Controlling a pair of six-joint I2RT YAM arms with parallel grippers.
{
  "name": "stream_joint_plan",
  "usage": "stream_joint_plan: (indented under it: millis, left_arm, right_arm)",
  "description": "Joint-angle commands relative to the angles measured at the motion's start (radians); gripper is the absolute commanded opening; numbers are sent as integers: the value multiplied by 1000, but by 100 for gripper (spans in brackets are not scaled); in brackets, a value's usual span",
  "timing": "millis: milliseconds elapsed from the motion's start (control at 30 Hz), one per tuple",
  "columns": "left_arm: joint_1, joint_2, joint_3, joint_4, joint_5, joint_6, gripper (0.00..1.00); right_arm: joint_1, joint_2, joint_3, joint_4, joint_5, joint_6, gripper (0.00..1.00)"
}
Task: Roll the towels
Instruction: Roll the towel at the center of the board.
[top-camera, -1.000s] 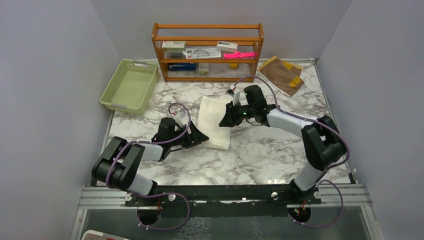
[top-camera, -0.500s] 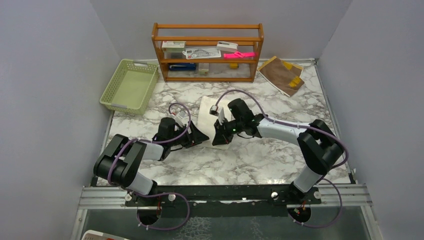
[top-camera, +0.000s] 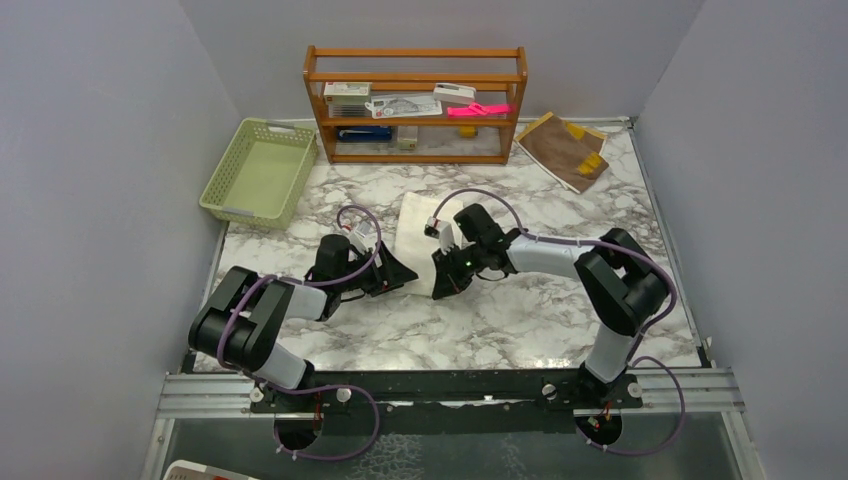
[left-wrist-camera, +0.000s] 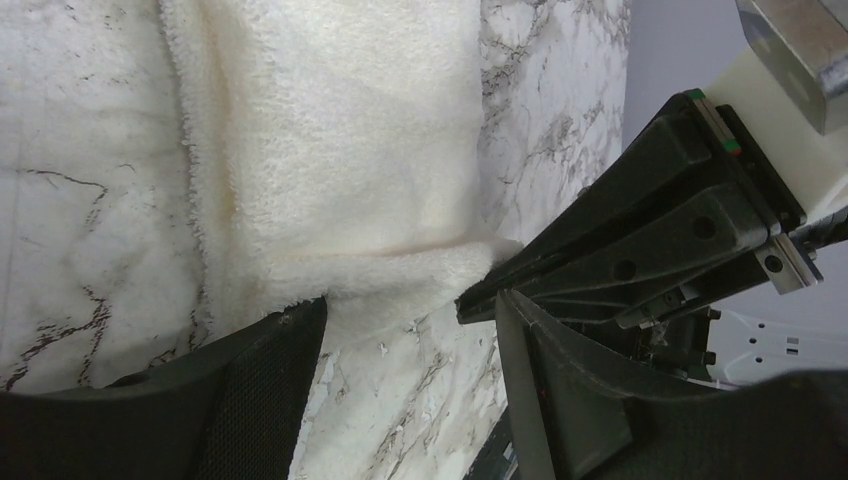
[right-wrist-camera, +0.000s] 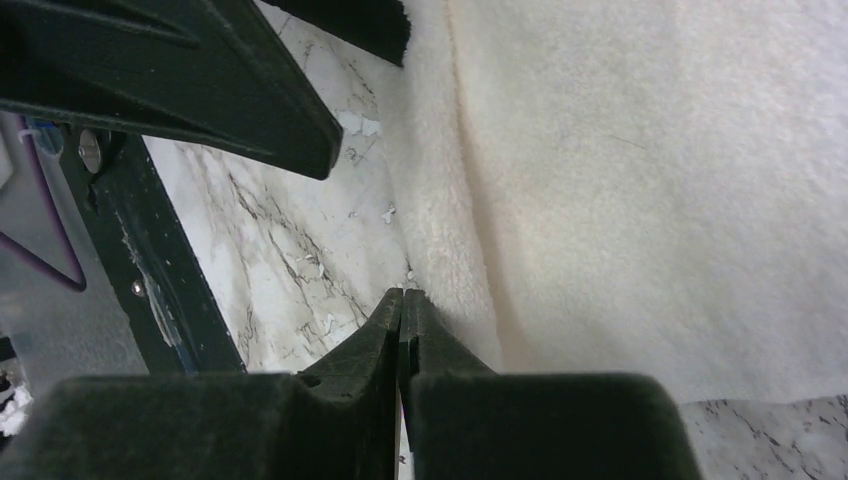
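Note:
The cream-white towel (top-camera: 420, 232) lies on the marble table with its near edge turned up; its nap fills the left wrist view (left-wrist-camera: 330, 150) and the right wrist view (right-wrist-camera: 650, 180). My left gripper (top-camera: 408, 275) is open at the towel's near left corner, its fingers (left-wrist-camera: 260, 390) straddling bare marble just short of the cloth. Beside it, my right gripper (top-camera: 438, 288) is shut, with its tips (right-wrist-camera: 402, 300) touching the towel's near edge and no cloth showing between them. The brown towel (top-camera: 563, 148) with yellow patches lies at the far right.
A wooden shelf (top-camera: 415, 100) holding small items stands at the back. A green basket (top-camera: 258, 170) sits at the far left. Grey walls enclose the table on three sides. The two grippers are close together at the towel's near edge.
My right gripper has swung from above the towel's middle down to its near edge and has shut. The left arm has stayed where it was, still open.

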Motion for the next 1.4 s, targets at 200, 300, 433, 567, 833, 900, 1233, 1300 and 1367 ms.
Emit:
stream_joint_plan:
  millis: [200, 300, 433, 567, 833, 900, 1233, 1300, 1367]
  left_arm:
    - [4, 75, -22, -155, -58, 69, 67]
    - [5, 76, -22, -155, -57, 73, 67]
    - [4, 83, -22, -155, -54, 75, 66]
    - [4, 88, -22, -154, -54, 78, 66]
    - [4, 93, -21, -155, -50, 78, 66]
    - [4, 96, -18, -155, -49, 77, 66]
    - [9, 107, -4, -155, -51, 60, 66]
    - [10, 108, -3, -155, -50, 57, 66]
    - [11, 108, -5, -155, -48, 56, 66]
  right_arm:
    - [-57, -20, -8, 11, 10, 36, 1]
    - [-79, -20, -26, 28, -3, 51, 1]
    - [-114, -33, -47, 60, -36, 73, 1]
    - [-128, -24, -46, 53, -8, 65, 1]
    - [-41, -120, -95, 97, 260, -46, 2]
    - [5, -177, -99, 119, 294, -91, 6]
    - [174, -298, -138, 178, 346, -309, 37]
    - [205, -302, -159, 202, 357, -354, 37]
    - [236, -310, -187, 240, 367, -402, 37]
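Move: The folded towel's middle lies about 9 cm ahead of my closed right fingertips, 2 cm to the left and a centimetre lower. Its curled near edge is centred right beside them, 2 cm left and 1 cm ahead, and my left fingers stand some 6 cm left and 3 cm ahead. From my left hand, the towel's middle is about 6 cm ahead, 5 cm right and 2 cm down. I slide my closed right fingertips low along the towel's curled near edge, about 3 cm forward and 3 cm to the right, then lift about 6 cm clear of the cloth while drawing back and left over the near edge, tipping the fingers by some 30 degrees and opening them about a third. My left hand stays put, half-open, one finger still at the curled edge. ##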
